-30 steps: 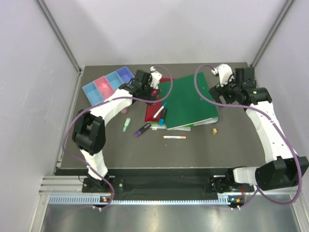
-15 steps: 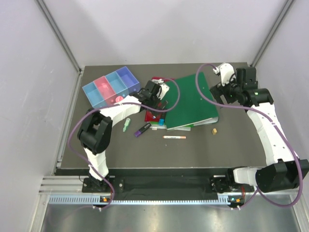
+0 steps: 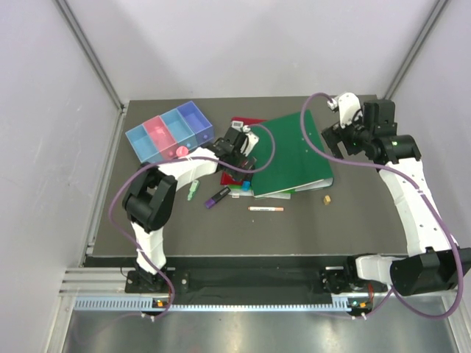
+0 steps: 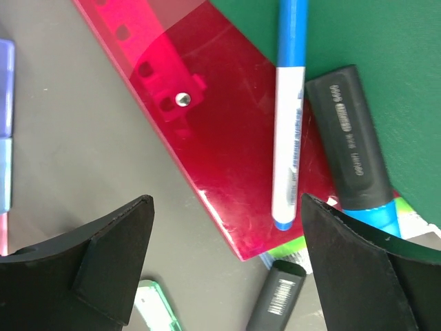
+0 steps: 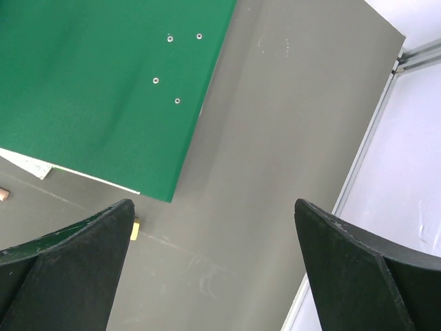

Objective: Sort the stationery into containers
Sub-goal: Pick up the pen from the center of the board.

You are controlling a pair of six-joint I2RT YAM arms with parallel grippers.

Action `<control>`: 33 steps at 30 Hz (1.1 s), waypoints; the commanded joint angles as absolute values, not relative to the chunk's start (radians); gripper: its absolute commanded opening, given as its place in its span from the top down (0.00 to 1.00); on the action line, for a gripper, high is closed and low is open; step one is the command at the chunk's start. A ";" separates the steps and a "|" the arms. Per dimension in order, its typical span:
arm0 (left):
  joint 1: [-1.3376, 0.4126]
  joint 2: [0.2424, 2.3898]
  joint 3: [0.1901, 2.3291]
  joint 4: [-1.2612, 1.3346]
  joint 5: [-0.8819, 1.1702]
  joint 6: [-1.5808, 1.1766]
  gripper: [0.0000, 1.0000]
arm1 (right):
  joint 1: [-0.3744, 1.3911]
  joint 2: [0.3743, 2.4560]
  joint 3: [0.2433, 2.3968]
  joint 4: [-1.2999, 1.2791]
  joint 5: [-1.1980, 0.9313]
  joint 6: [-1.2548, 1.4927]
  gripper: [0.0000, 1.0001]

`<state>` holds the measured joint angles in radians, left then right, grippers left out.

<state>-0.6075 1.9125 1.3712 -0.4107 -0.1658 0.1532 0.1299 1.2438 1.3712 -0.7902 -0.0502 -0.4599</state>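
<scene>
The containers [image 3: 169, 131], a joined row of blue, pink, blue and violet bins, stand at the back left. The pink-capped bottle [image 3: 179, 151] sits at the near wall of the blue bin right of the pink one; I cannot tell if it is inside. My left gripper [image 3: 237, 151] is open and empty above the red folder [image 4: 220, 138]. Just beyond its jaws [image 4: 226, 207] lie the blue-white pen [image 4: 288, 138] and dark marker [image 4: 351, 152]. The purple-black highlighter [image 4: 275, 296] and pale green marker [image 4: 155, 307] lie on the table below. My right gripper [image 5: 213, 207] is open and empty over bare table; the tan nub [image 5: 136, 229] is by its left finger.
The large green binder [image 3: 291, 154] lies mid-table, overlapping the red folder. The thin white-orange pen [image 3: 266, 209] lies on the table in front of it. The table's right edge and metal frame rail [image 5: 375, 138] run close to the right gripper.
My left gripper has moved away from the bins, right and nearer, to above the red folder. The pink-capped bottle now shows by the bins. The right arm shifted slightly.
</scene>
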 commanded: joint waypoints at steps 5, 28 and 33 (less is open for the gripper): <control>-0.640 1.945 1.393 -0.379 -0.137 0.138 0.18 | 0.126 1.212 1.417 -0.755 -0.061 -0.437 0.00; -0.664 1.930 1.408 -0.416 -0.175 0.120 1.00 | 0.126 1.186 1.431 -0.747 -0.078 -0.397 0.00; -0.663 1.835 1.431 -0.423 -0.219 0.104 1.00 | 0.126 1.174 1.422 -0.747 -0.080 -0.399 0.00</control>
<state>-0.6674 1.9541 1.3861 -0.4198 -0.1699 0.1303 0.1280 1.2163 1.3952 -0.7807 -0.0673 -0.4149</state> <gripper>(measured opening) 0.049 0.995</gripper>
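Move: The pen lies on the red folder beneath the left gripper, its middle about 2 cm ahead, 5 cm right and 3 cm below. The black marker sits next to it, some 2 cm back and 7 cm right of the gripper. The purple marker is roughly 9 cm back and 3 cm left, the green highlighter 6 cm back and 11 cm left. From the right gripper the pen is about 27 cm left, 6 cm ahead and 23 cm below. Bring the open left gripper down about 3 cm onto the pen's white end, easing right nearly as far and slightly back, and start closing as it sinks. Pinch the barrel near its tail, hold there briefly, then begin raising the pen, about 1.5 cm. The free right gripper, still open, drifts up some 2 cm. ##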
